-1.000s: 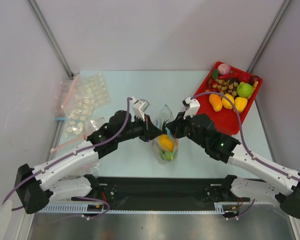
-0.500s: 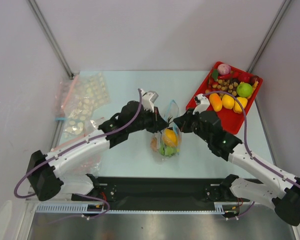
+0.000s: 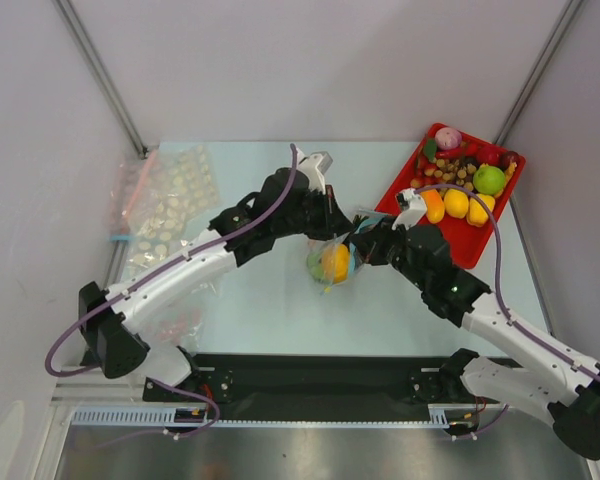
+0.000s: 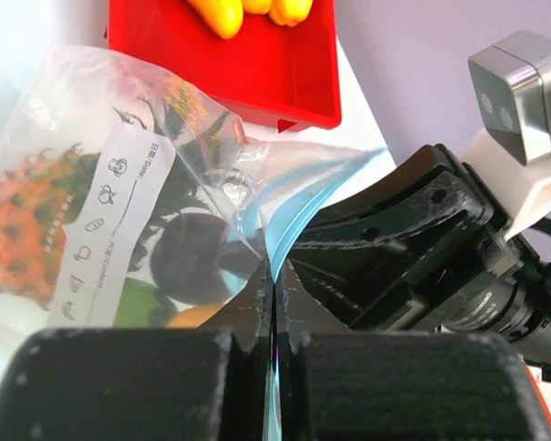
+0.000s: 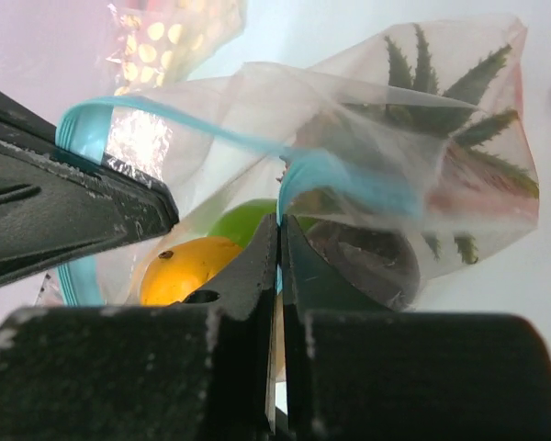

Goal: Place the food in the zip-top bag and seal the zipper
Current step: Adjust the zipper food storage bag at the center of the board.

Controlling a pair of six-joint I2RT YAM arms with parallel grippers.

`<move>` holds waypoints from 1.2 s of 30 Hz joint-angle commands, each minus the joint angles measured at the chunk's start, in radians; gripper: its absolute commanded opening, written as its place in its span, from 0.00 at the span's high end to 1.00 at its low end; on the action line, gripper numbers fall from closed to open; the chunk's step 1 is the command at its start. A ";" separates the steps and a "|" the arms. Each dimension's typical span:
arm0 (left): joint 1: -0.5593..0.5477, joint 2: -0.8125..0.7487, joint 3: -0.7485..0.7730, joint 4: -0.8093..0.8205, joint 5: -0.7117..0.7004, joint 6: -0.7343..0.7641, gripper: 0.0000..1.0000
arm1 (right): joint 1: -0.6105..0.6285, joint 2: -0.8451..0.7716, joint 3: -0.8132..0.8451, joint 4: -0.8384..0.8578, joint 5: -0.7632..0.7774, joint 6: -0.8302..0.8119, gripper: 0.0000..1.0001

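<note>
The clear zip-top bag (image 3: 332, 262) hangs between my two grippers above the table's middle. Inside it lies the food: an orange-yellow piece (image 5: 179, 266), a green round fruit (image 5: 243, 220) and a dark piece (image 5: 367, 257); a pineapple with green leaves (image 5: 441, 78) is printed on the bag. My left gripper (image 4: 274, 268) is shut on the light-blue zipper (image 4: 289, 225) at one end of the mouth. My right gripper (image 5: 279, 222) is shut on the same zipper (image 5: 349, 179) further along. In the top view the left gripper (image 3: 332, 225) and right gripper (image 3: 358, 245) stand close together over the bag.
A red tray (image 3: 470, 245) with several more toy foods (image 3: 468, 192) stands at the back right, close behind the right gripper. Other clear bags with pink strips (image 3: 165, 205) lie at the left edge. Slanted metal posts flank the table.
Both grippers have carried the bag away from the near edge toward the back of the table, lifting it. The left arm has stretched further out, and its jaws have closed the last bit.
</note>
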 commanded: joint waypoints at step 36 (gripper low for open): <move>-0.054 -0.326 -0.415 0.329 0.002 0.228 0.00 | -0.033 -0.049 -0.050 0.042 0.145 0.033 1.00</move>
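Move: Both grippers already pinch the blue zipper rim of the bag. The filled bag's middle hangs some 9 cm below the left gripper, about 1 cm ahead and 1 cm to its left; inside, the orange fruit sits 1 cm back and 2 cm left, the pineapple roughly 7 cm ahead. From the right gripper the bag's middle is about 4 cm ahead, 4 cm left and 8 cm down; the red box is some 17 cm ahead and 22 cm right. Lower the left gripper about 7 cm with its pinch of the zipper rim, open it wide near the bottom to let go, then draw it up, back and left away from the bag, tipping its fingers up. Keep the right gripper shut on the rim throughout: raise it a couple of centimetres, sink back, then ease it about 2 cm right with a slight clockwise turn. ##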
